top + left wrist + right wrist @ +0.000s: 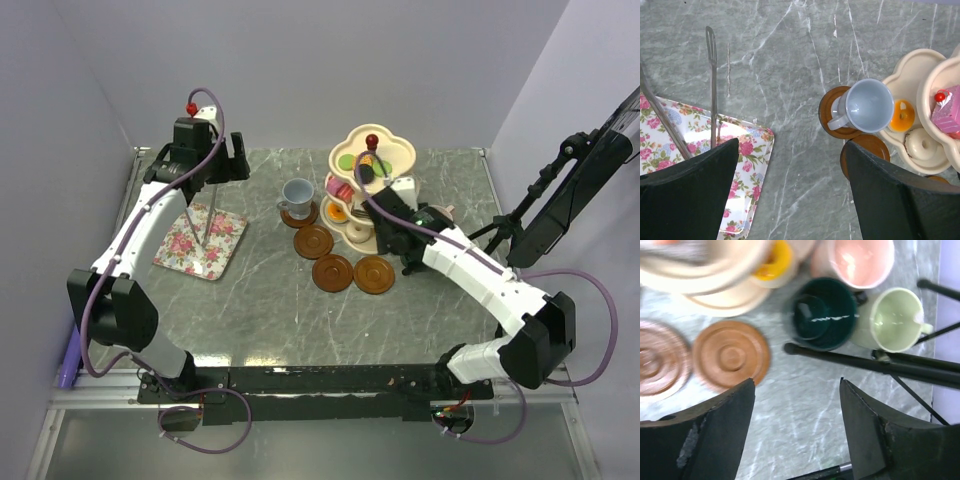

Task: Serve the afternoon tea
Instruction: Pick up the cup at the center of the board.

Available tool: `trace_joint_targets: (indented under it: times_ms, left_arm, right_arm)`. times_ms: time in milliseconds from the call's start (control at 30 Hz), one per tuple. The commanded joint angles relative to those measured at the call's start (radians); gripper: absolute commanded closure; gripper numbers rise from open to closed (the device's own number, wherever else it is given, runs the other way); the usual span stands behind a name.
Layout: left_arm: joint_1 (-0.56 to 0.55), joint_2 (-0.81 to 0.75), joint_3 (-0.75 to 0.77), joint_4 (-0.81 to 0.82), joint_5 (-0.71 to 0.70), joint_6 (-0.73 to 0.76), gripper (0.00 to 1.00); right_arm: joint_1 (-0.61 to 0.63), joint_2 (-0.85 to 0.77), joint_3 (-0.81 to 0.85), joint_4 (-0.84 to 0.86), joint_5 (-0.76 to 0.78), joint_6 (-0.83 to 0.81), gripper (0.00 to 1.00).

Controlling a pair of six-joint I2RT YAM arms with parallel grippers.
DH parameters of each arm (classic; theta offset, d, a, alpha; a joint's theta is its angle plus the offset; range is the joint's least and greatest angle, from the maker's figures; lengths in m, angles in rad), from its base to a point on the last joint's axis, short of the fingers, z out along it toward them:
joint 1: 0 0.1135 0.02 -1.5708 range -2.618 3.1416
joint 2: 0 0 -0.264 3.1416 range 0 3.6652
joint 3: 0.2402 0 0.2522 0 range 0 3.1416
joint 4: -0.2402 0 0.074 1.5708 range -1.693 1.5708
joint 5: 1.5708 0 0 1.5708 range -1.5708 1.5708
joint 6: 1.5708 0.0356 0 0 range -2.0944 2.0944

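Note:
The cream three-tier stand [385,150] with a red knob [371,140] holds small cakes at the back centre. A grey-blue mug [296,196] stands on a brown saucer [303,217]; three bare saucers [333,272] lie in front. My left gripper [212,165] is open and empty, high above the tray; in its view [791,145] the mug [867,105] is ahead on the right. My right gripper [408,250] is open and empty over bare table [796,382]. Ahead of it stand the dark green [825,312], pink [860,260] and light green [895,317] mugs, right of the stand.
A floral tray [225,250] with thin metal tongs [205,215] lies at the left. A black tripod [530,200] stands at the right edge; its legs [865,362] cross the table just in front of the mugs. Walls close the left and back.

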State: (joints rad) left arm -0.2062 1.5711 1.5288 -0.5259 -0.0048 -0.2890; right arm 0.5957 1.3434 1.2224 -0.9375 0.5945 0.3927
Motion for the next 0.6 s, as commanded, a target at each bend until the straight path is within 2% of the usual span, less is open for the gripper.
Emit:
trace_joint_targets:
  times_ms: [0,100,233,467,567]
  left_arm:
    - [0.004,-0.062,-0.013,0.047,0.026,-0.018,0.09]
    - [0.005,-0.077,-0.028,0.050,0.025,-0.016,0.09]
    - [0.004,-0.097,-0.044,0.044,0.014,-0.010,0.09]
    - [0.004,-0.137,-0.082,0.049,0.008,-0.012,0.09]
    - [0.004,-0.158,-0.097,0.049,0.008,-0.016,0.09]
  right_arm:
    - [0.134,-0.004,0.065,-0.064,0.096,0.067,0.24]
    - [0.225,0.002,0.042,-0.005,0.062,0.060,0.22]
    - [0.305,0.011,-0.011,0.141,-0.001,-0.035,0.22]
    - [0.404,0.157,0.031,0.103,0.080,-0.129,0.24]
    - [0.421,0.168,0.045,0.141,0.036,-0.184,0.24]
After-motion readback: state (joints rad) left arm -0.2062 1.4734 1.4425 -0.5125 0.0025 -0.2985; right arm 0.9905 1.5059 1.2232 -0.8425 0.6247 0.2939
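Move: The near-left coaster lies about 18 cm to the right hand's left, 7 cm ahead and 13 cm below. The near-right coaster is 8 cm left and 7 cm ahead, while the teal cup stands some 12 cm ahead and 2 cm right. The blue cup stands about 25 cm ahead and 26 cm left. From the left hand, the near-left coaster is roughly 24 cm right, 8 cm back and 20 cm down. Sweeping left about 12 cm, the empty right hand leaves the teal cup's side and swings towards the near-left coaster, drawing back some 4 cm and dipping in the second half. The wrist turns roughly 25 degrees counter-clockwise and the fingers stay open. The empty left hand, also open, eases back 2 cm. ##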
